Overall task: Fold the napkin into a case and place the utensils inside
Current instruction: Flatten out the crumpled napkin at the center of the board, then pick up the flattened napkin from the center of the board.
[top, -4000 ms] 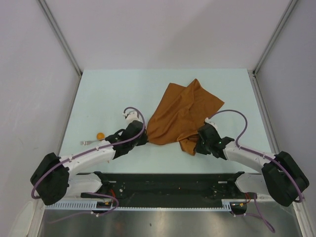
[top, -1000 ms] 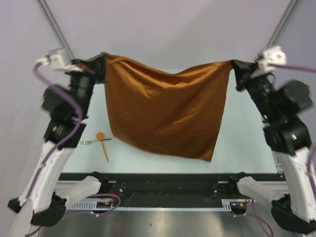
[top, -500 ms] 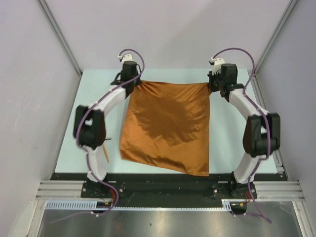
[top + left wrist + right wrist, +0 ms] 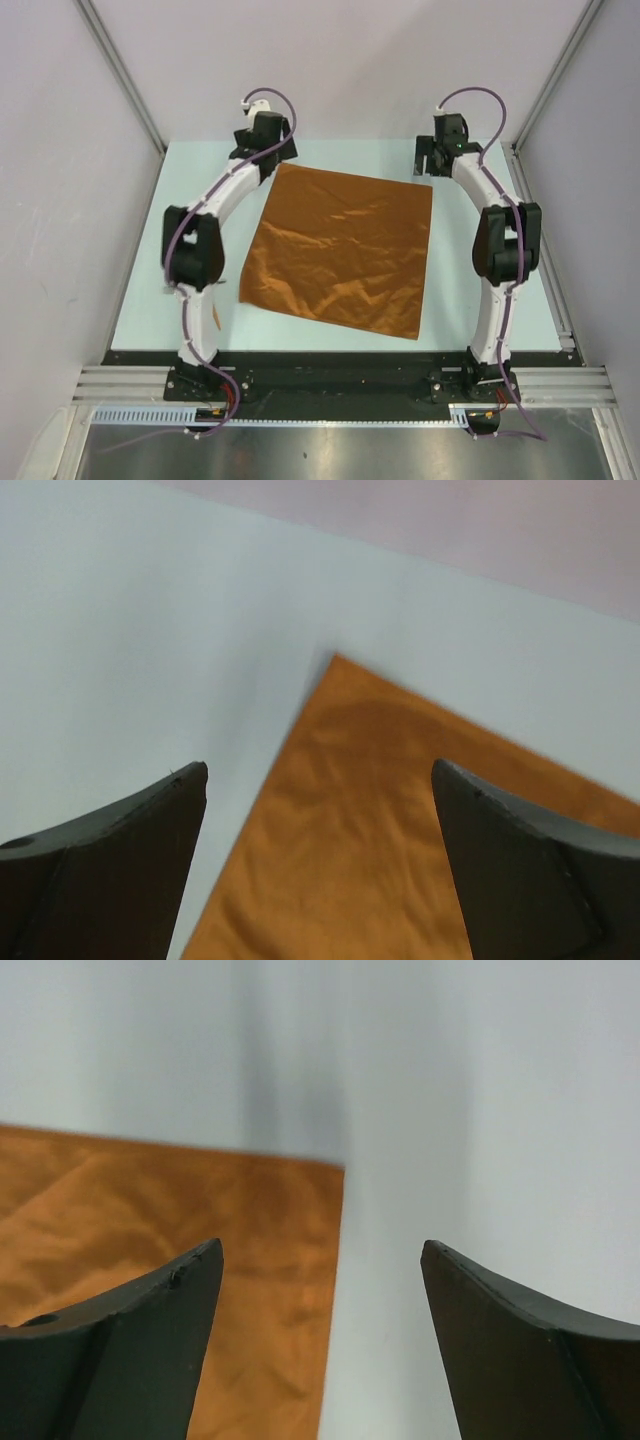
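Observation:
The rust-orange napkin (image 4: 340,250) lies spread flat and about square on the pale table (image 4: 200,190), a little wrinkled. My left gripper (image 4: 272,152) is open just above its far left corner, which shows between the fingers in the left wrist view (image 4: 390,820). My right gripper (image 4: 432,160) is open just above its far right corner (image 4: 270,1220). Neither holds cloth. A thin orange utensil (image 4: 215,314) peeks out beside the left arm at the near left. The rest of the utensils is hidden behind the arm.
Both arms reach far back along the napkin's left and right sides. White walls and metal posts (image 4: 120,75) bound the table. A black rail (image 4: 330,385) runs along the near edge.
Both grippers lifted the napkin, spread it in the air, laid it flat on the table, then let go of the far corners and opened.

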Robot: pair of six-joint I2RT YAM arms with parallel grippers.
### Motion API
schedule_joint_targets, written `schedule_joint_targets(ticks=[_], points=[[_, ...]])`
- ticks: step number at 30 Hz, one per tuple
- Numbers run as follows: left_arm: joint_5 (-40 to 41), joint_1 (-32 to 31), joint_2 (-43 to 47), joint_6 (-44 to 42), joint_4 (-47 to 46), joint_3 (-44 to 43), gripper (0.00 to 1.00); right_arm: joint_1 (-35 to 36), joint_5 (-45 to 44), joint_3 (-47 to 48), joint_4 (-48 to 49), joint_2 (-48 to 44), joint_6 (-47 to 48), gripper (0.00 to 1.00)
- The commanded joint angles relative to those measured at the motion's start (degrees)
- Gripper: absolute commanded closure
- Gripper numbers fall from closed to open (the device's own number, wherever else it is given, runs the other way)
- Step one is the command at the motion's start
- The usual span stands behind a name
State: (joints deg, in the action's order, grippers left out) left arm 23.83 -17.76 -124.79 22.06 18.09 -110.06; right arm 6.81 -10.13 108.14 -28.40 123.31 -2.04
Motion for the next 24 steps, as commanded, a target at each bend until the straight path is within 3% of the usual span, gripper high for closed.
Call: schedule_joint_targets(ticks=[1, 3, 6, 12, 16, 24], points=[[-4.03, -3.51, 14.91, 4.20, -1.63, 16.42, 0.04, 3.38, 3.35, -14.03, -2.57, -12.28, -15.67, 0.17], [-6.25, -4.21, 19.84, 7.55, -3.22, 26.67, 0.10, 6.53, 7.73, -19.43, 0.70, -16.32, -18.16, 0.19], [-4.16, -6.93, 26.16, 9.31, -5.69, 37.07, 0.18, 12.06, 6.27, -26.12, 2.04, -18.80, -23.25, 0.23], [-9.25, -12.90, 34.50, 15.55, -6.57, 50.17, 0.25, 18.68, 2.49, -37.20, 6.08, -20.39, -27.04, 0.34], [-11.17, -16.52, 44.07, 16.69, -8.77, 61.09, 0.23, 14.75, 1.61, -42.82, 8.27, -20.21, -27.22, 0.43], [-13.38, -16.52, 59.22, 18.80, -4.73, 72.35, 0.21, 2.60, 3.45, -45.30, 7.83, -16.26, -23.89, 0.43]])
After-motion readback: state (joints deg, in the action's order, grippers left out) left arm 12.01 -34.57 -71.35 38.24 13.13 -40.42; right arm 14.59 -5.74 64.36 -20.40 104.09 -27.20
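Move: The napkin's middle lies about 21 cm back and 17 cm right of the left hand, 15 cm down, and about 19 cm back and 24 cm left of the right hand, 12 cm down. The middle of the napkin's right edge is some 23 cm back and 6 cm left of the right hand. The orange spoon lies roughly 37 cm back and 13 cm left of the left hand, the fork 33 cm back and 16 cm left. Draw both empty, open grippers back over the spread napkin. Bring the left about 30 cm back, dipping, then easing up again, staying clear above the cloth; tip its fingers down some 15 degrees. Swing the right back, down and left, then sweep it about 9 cm right along the cloth towards the right edge, fingertips reaching the napkin and gap narrowing partway. ##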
